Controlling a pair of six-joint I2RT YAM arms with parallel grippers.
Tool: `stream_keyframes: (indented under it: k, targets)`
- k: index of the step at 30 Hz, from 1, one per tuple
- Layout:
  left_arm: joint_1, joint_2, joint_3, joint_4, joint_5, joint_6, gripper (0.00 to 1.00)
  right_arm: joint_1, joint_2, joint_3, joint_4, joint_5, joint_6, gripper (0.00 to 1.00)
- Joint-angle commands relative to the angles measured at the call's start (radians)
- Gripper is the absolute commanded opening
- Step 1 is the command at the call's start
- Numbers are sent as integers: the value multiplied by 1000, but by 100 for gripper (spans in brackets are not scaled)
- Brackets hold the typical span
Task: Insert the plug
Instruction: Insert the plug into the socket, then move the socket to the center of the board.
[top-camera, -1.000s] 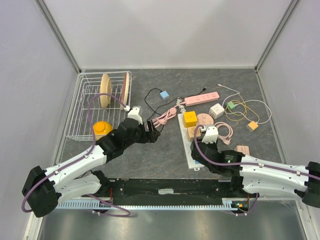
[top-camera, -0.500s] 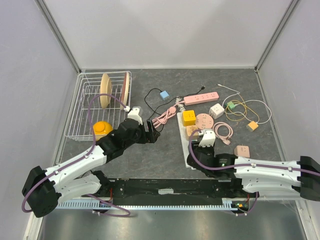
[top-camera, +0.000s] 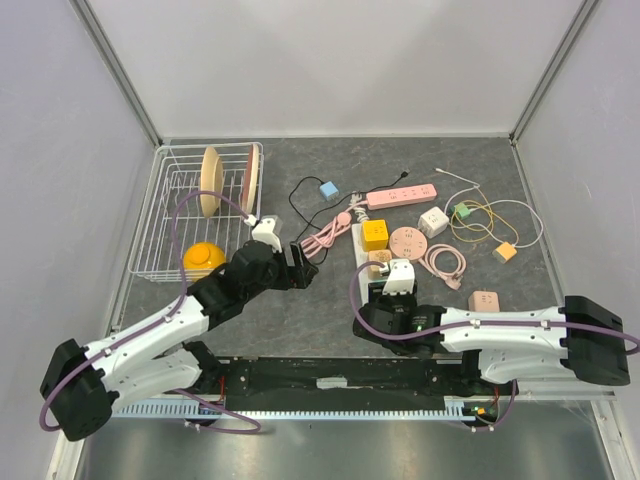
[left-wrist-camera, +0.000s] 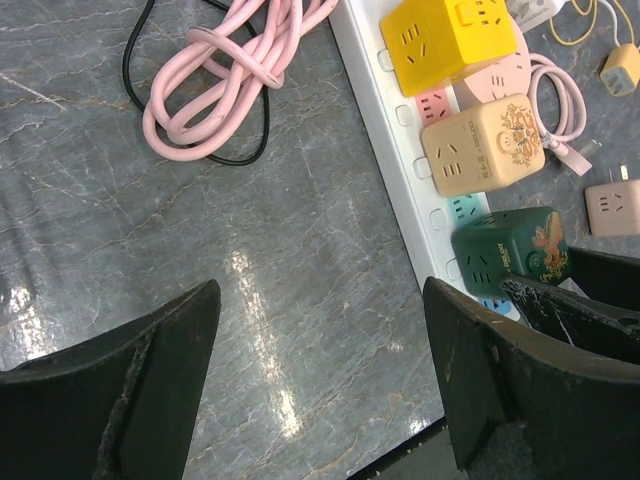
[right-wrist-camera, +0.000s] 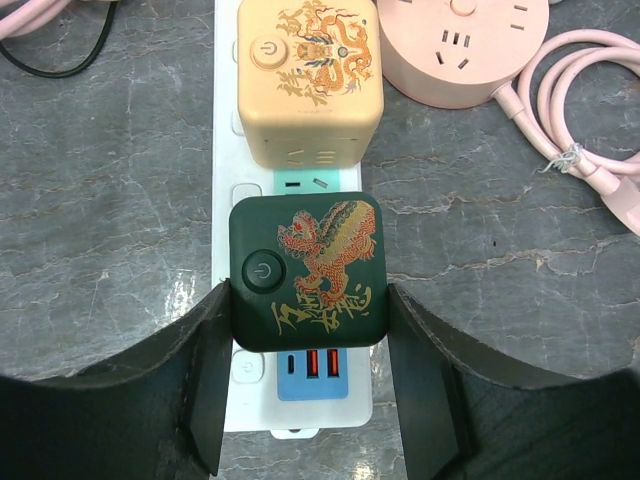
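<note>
A dark green cube plug (right-wrist-camera: 305, 270) with a gold dragon sits on the near end of the white power strip (right-wrist-camera: 228, 120). My right gripper (right-wrist-camera: 305, 300) is shut on it, one finger on each side. From above, the right gripper (top-camera: 392, 288) hides the cube. The left wrist view shows the green cube (left-wrist-camera: 505, 250) resting on the strip (left-wrist-camera: 385, 110), just behind its blue USB panel. My left gripper (left-wrist-camera: 320, 295) hangs open over bare table left of the strip, holding nothing. Whether the pins are seated is hidden.
On the same strip sit a beige cube (right-wrist-camera: 310, 75) and a yellow cube (left-wrist-camera: 450, 40). A round pink socket (right-wrist-camera: 465, 40) and pink cable (right-wrist-camera: 570, 130) lie right of it. Coiled pink cable (left-wrist-camera: 230, 80) lies left. A wire rack (top-camera: 175, 215) stands far left.
My right gripper has shifted left, carrying the green cube, and the power strip has shifted with it. The left arm has hardly moved.
</note>
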Motion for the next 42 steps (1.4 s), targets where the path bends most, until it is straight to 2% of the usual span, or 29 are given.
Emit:
stream_keyframes:
  k: [1, 7, 9, 10, 12, 13, 15, 16, 19, 24, 30, 34, 38, 42]
  targets:
    - [4, -36, -15, 32, -11, 15, 89, 20, 118, -55, -96, -382, 73, 0]
    - [4, -63, -14, 16, -7, 29, 89, 26, 124, 7, -94, -349, 49, 0]
    - [5, -71, -9, 6, -11, 41, 89, 26, 83, 50, -99, -303, 38, 13]
    - [4, -83, -4, -2, -12, 44, 89, 25, 67, 64, -99, -290, 33, 34]
    - [4, -92, 5, -17, -14, 57, 90, 20, 31, 102, -103, -255, 26, 49]
    - [4, -99, 8, -22, -15, 60, 90, 17, 21, 113, -106, -246, 21, 64]
    - [4, -114, 20, -36, -17, 73, 91, 7, -11, 151, -109, -223, 10, 76]
    - [5, -117, 25, -40, -17, 80, 91, 0, -23, 165, -109, -220, -5, 87]
    - [5, -140, 45, -65, -20, 104, 92, -42, -63, 206, -116, -226, -31, 98]
    - [4, -210, 68, -109, -38, 168, 93, -188, -155, 193, -108, -296, -56, 98]
    - [4, -318, 54, -133, -40, 305, 93, -347, -218, 131, -5, -477, -106, 98]
    - [4, -381, 11, -131, -1, 418, 93, -397, -168, 78, 97, -626, -94, 98]
    - [4, -433, -9, -160, -3, 486, 93, -405, -83, 65, 153, -658, -68, 98]
    - [4, -484, -44, -165, -17, 515, 93, -405, 33, 116, 203, -707, -109, 98]
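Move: The right fingers hold the green plug at about their own height, on the near part of the white power strip, with its socket roughly 4 cm below. The beige plug stands about 7 cm ahead and 1 cm left, the yellow plug some 13 cm ahead and 2 cm left, the round pink socket about 12 cm ahead and 6 cm right, 4 cm lower. From the left hand the green plug lies roughly 14 cm right, 5 cm back and 7 cm below. Edging left with the green plug still gripped, the right hand opens wide and backs off it, arcs up and forward about 6 cm above its start, then drops as far again over the plug, fingers some 20 degrees steeper and left side raised, spread to either side of it. The left hand, open and empty, withdraws up about 8 cm and left, tipping its fingers upward. ##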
